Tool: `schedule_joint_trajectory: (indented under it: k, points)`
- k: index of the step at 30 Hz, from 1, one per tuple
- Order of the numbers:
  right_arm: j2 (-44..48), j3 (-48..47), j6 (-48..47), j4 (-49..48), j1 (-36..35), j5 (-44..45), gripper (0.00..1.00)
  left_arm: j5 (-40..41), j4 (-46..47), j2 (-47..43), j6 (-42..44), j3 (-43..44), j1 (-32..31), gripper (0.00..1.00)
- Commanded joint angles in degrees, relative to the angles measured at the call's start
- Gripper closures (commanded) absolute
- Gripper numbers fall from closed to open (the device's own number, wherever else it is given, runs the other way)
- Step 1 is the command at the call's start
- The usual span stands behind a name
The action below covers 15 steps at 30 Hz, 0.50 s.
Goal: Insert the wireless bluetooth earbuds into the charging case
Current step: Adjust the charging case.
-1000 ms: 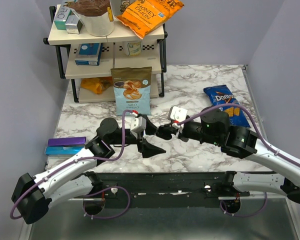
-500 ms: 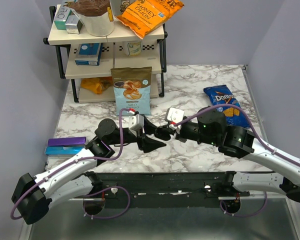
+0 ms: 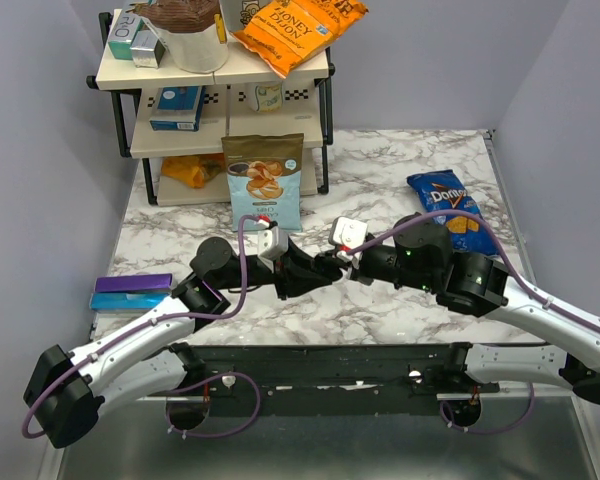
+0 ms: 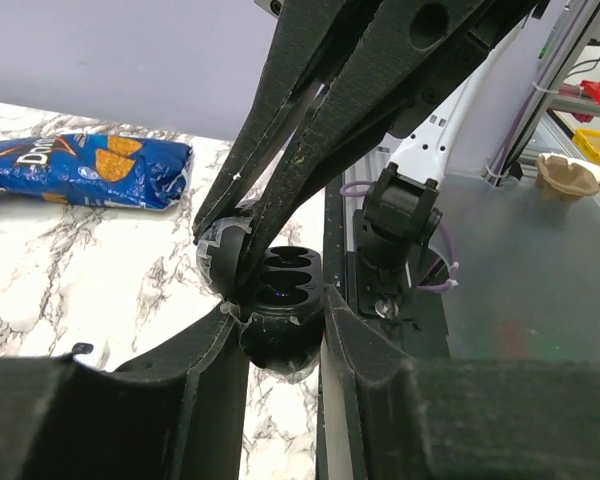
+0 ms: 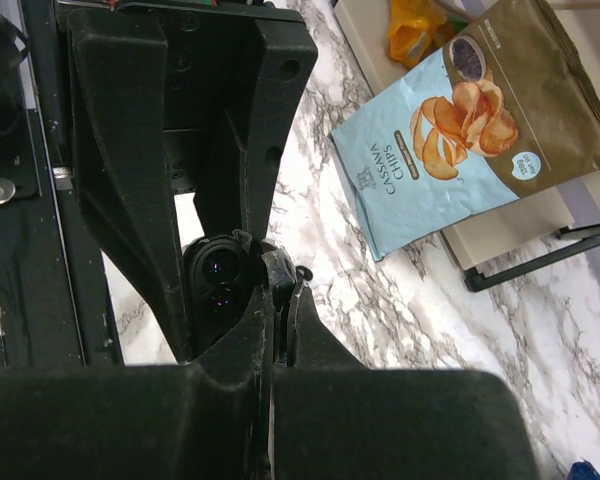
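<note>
The black oval charging case [image 3: 325,268] is held well above the marble table between the two arms, with its lid open. My left gripper [image 3: 313,273] is shut on its lower shell [image 4: 277,345], one finger on each side. My right gripper [image 3: 334,264] comes from the opposite side and is shut on the thin raised lid [image 5: 283,266]. The left wrist view shows the case's two dark wells [image 4: 280,278], and the right wrist view shows them with small glints [image 5: 216,270]. I cannot tell whether the wireless bluetooth earbuds sit in them. No loose earbud shows on the table.
A cassava chips bag [image 3: 264,180] stands behind the grippers in front of a shelf rack [image 3: 220,100] holding snacks and boxes. A blue Doritos bag [image 3: 445,205] lies at the right. A purple and blue box [image 3: 130,292] lies at the left edge.
My left gripper moved right toward the case and went from wide open to shut on its lower shell. The right gripper stayed shut on the lid and barely moved.
</note>
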State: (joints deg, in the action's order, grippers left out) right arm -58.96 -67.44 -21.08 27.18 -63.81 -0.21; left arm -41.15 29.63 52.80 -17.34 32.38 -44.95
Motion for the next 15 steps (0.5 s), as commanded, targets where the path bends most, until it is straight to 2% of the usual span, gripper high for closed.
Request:
schedule_joint_trajectory:
  k: [1,2,3,6,9,11,12,13,15]
  points:
    - [0.1,-0.5,1.0,-0.9,-0.4,1.6,0.99,0.6,1.8,-0.1,0.1,-1.1,0.2,1.00]
    - [0.4,-0.3,1.8,-1.6,-0.4,2.8,0.90,1.6,1.9,-0.7,-0.1,-1.4,0.2,1.00]
    - [0.6,-0.1,3.6,-2.2,-0.4,3.6,0.64,2.4,2.0,-0.9,-0.5,-2.1,0.2,1.00]
    - [2.5,0.8,9.4,-6.1,-0.4,8.5,0.38,6.2,3.7,-3.2,-2.0,-4.9,0.2,1.00]
    - [4.8,1.9,16.1,-10.5,0.2,13.6,0.24,12.4,5.9,-6.9,-3.4,-9.1,0.0,1.00]
    - [5.3,2.8,20.7,-11.4,3.4,14.6,0.22,17.6,9.0,-11.5,-5.6,-12.3,-0.2,1.00]
    - [5.3,3.4,26.1,-11.5,5.1,13.8,0.22,22.4,9.8,-13.5,-6.3,-15.3,-0.5,1.00]
    - [4.9,4.2,28.5,-11.1,9.5,12.5,0.22,24.9,9.3,-15.4,-6.3,-16.5,-0.8,1.00]
    - [4.0,8.4,34.9,-11.2,13.6,7.3,0.25,29.5,6.6,-21.7,-5.0,-18.8,-2.1,1.00]
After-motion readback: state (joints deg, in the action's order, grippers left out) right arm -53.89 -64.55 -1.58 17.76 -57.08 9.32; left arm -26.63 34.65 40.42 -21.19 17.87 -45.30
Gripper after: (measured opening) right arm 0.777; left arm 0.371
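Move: The charging case, lid already open, is in the left fingers, its middle about 1 cm right of that hand point. From the right hand, whose shut fingertips are still at the lid, it lies roughly 2 cm back, 1 cm left and 2 cm lower. On the table, around 28 cm below the left hand, one black earbud lies some 18 cm ahead and 6 cm left; a white case stands about 20 cm ahead and 7 cm right. The charging case comes free of the right fingers, which spring wide open from the lid as that hand draws away forward, up and to the right, about 7 cm in all, turning some 30 degrees with a clockwise swing. The left hand keeps its grip and carries the case left and down, about 5 cm, swinging slightly counter-clockwise. ##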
